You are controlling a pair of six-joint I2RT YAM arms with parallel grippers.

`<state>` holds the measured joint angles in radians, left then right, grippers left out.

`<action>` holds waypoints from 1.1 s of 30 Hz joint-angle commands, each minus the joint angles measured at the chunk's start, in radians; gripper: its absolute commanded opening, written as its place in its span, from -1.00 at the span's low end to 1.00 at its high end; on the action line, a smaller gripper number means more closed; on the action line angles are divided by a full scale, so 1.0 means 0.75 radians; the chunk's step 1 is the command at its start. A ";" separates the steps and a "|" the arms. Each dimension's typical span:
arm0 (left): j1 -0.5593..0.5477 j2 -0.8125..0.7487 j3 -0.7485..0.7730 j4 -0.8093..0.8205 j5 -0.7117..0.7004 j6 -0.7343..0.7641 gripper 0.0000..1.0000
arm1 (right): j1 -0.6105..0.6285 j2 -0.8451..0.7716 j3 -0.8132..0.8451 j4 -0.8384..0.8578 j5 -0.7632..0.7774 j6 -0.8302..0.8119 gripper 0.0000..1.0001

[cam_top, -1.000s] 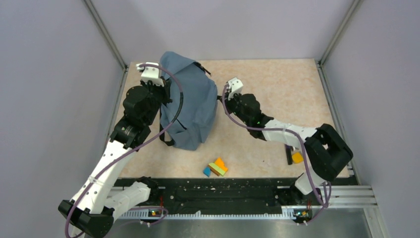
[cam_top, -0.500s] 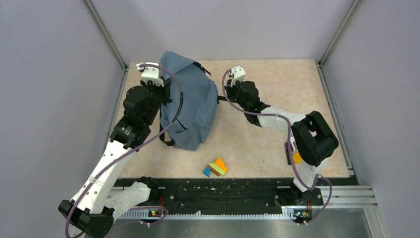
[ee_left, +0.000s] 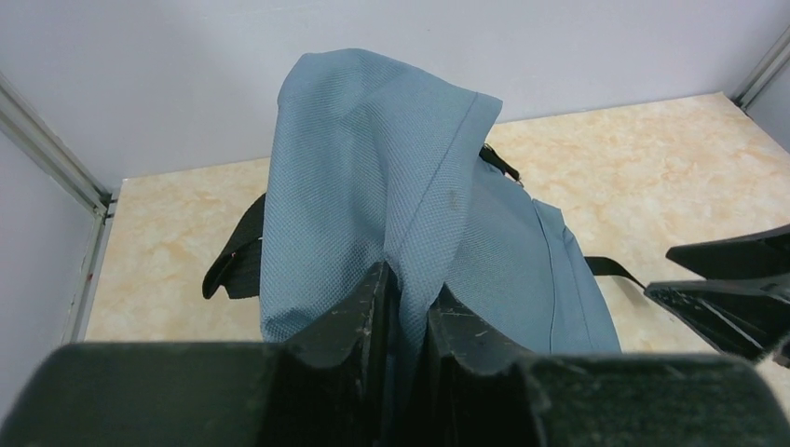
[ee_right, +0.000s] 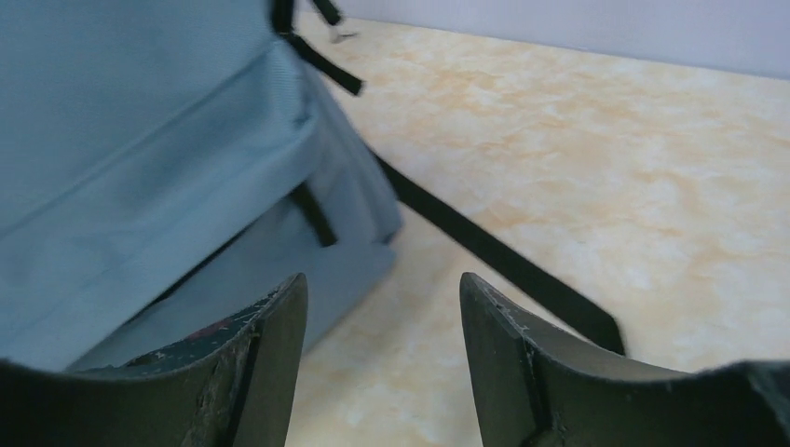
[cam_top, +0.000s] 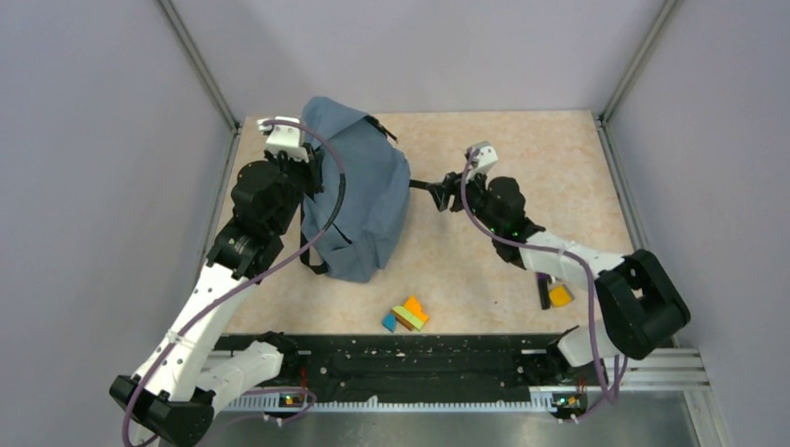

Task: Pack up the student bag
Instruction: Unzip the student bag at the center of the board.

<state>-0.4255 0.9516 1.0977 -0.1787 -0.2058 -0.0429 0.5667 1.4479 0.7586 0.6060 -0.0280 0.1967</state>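
The student bag (cam_top: 368,191) is a slate-blue fabric backpack at the back left of the table, its top fold lifted. My left gripper (cam_top: 310,177) is shut on a fold of the bag's fabric (ee_left: 410,279) and holds it up. My right gripper (cam_top: 445,194) is open and empty, just right of the bag, with a black strap (ee_right: 484,247) lying on the table beside it. The bag's lower right side (ee_right: 140,168) fills the left of the right wrist view. The bag's opening is hidden.
Small coloured blocks (cam_top: 406,315) lie near the front middle. A yellow block with a black piece (cam_top: 556,295) sits at the front right under the right arm. Grey walls and metal posts close in the table at back and sides.
My right arm has pulled back to the right, away from the bag, and its gripper now points left at the strap. The left gripper and the bag have not moved.
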 commanded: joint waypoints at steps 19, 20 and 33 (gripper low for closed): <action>-0.726 0.731 0.975 -0.576 -0.319 0.251 0.24 | 0.101 0.144 -0.139 0.489 -0.290 0.305 0.18; -0.727 0.742 0.925 -0.535 -0.268 0.186 0.24 | 0.100 0.148 -0.144 0.512 -0.285 0.294 0.19; -0.664 0.440 0.124 0.048 -0.178 -0.101 0.25 | 0.053 0.121 -0.187 0.490 -0.205 0.282 0.21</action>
<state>-0.9489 1.3861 1.2755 -0.2687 -0.3599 -0.0513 0.6247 1.5665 0.6041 0.8822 -0.2138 0.4053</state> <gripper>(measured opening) 0.623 0.604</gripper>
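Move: The left hand still straddles the fabric fold at the bag's top; the bag's right edge lies about 17 cm to its right, 4 cm ahead and roughly 17 cm lower. For the right hand, that edge is some 7 cm left, 2 cm back and about 3 cm below. The black strap end lies about 8 cm ahead, 2 cm left and 12 cm below the right hand; the toy blocks stand roughly 19 cm back from the right hand, 6 cm to its left and 12 cm down. The left fingers open wide and let go of the bag's top fold, and the hand swings about 20 cm right with a slight draw back, first rising some 10 cm over the bag and then dropping about 20 cm towards its right edge beside the right hand, turning clockwise about 20 degrees and tipping down. Meanwhile the open right hand goes back, left and down about 5 cm each towards the bag's right side, turning counter-clockwise and then easing slightly right and lower; no grip is taken by either hand. ##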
